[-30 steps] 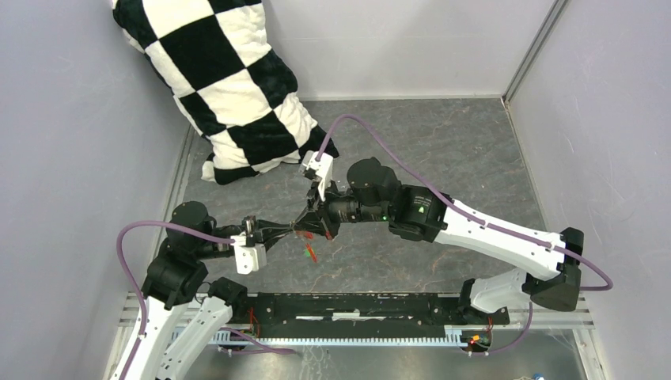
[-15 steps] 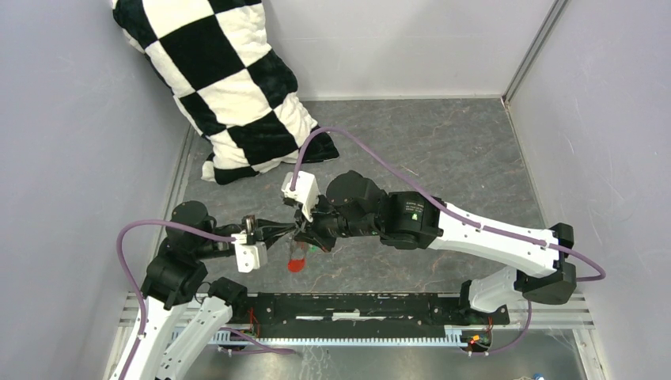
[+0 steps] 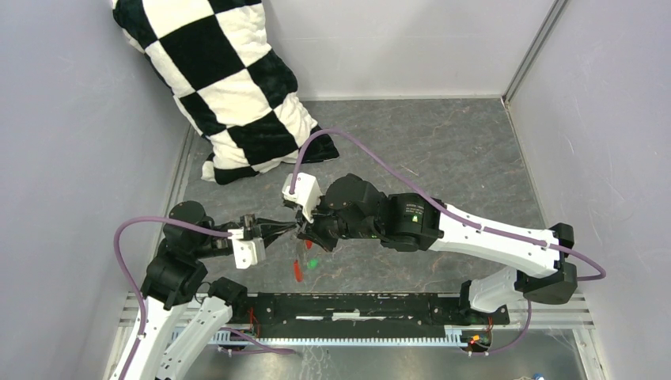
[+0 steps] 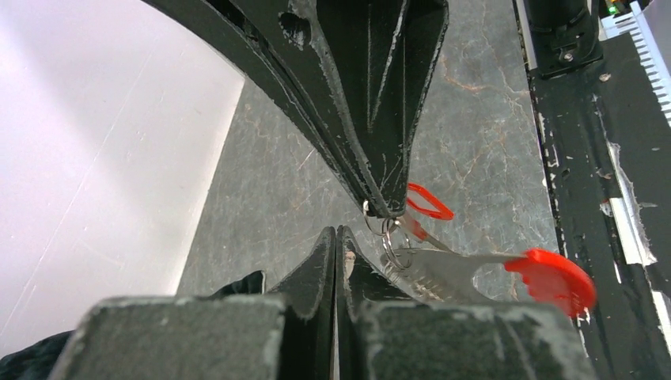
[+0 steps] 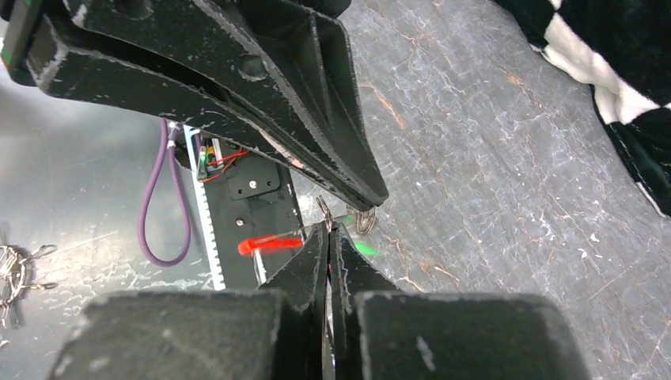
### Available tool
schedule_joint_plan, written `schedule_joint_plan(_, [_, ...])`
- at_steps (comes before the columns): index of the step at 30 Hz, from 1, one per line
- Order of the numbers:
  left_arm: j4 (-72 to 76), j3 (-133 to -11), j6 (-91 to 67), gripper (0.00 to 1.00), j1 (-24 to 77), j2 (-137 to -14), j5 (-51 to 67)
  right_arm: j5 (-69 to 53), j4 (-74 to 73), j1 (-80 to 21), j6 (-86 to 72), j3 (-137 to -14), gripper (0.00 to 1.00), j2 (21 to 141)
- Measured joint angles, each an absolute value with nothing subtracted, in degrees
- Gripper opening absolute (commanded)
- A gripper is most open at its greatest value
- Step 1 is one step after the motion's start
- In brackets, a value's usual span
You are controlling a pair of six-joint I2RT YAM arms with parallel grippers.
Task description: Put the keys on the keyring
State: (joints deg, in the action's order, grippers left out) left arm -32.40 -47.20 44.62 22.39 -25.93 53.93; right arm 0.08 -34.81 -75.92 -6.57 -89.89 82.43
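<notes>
Over the grey table my two grippers meet tip to tip, the left gripper [image 3: 294,229] reaching from the left and the right gripper [image 3: 305,231] from the right. The left gripper [image 4: 336,231] is shut, and the thin silver keyring [image 5: 364,223] loops out right at its tip. From the keyring [image 4: 389,241] hang a long red tag [image 4: 554,279] on a toothed silver shank and a small green tag [image 3: 312,263]. The right gripper [image 5: 328,227] is shut on a thin silver ring. Red shows between its jaws, and a key's small red head [image 4: 431,207] peeks out beside its tip.
A black-and-white checkered pillow [image 3: 229,87] leans in the far left corner. A black rail [image 3: 356,305] runs along the near edge between the arm bases. Grey walls close in on the left, the back and the right. Purple cables arc over both arms.
The right arm swung left and rolled its wrist, then held. The left gripper stayed put. The red tag swung and turned edge-on, and the green tag now hangs beside it.
</notes>
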Motion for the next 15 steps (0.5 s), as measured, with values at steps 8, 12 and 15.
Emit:
schedule_joint_plan(8, [-36.75,-50.87,44.21,0.27,22.39,-27.18,54.43,2.68,-34.87,-75.92,-6.07,-89.91,0.0,80.75])
schedule_joint_plan(12, [-41.65,-53.91,45.43,0.38,22.39,-29.3,54.08,3.64,-35.29,-75.9,-5.78,-90.56,0.0,80.07])
schedule_joint_plan(15, [-44.53,-54.41,45.76,0.42,22.39,-30.15,54.15,3.73,-35.29,-75.92,-5.69,-90.65,0.0,79.85])
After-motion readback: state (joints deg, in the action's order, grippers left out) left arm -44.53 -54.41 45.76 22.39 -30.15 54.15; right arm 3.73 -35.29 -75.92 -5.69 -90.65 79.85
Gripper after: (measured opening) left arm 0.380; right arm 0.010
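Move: The keyring is pinched in the right fingertips, roughly level with them. From the shut left fingertips it lies about 2 cm to the right and 1 cm back, at nearly the same height. The red-handled plate hangs below, its middle some 2 cm right, 2 cm back and 5 cm below the left fingertips. The green tag hangs about 5 cm right, 2 cm back and 8 cm below them. Left fingers open over a third while easing back 1 cm; right, still pinching the keyring, rises about 2 cm. ##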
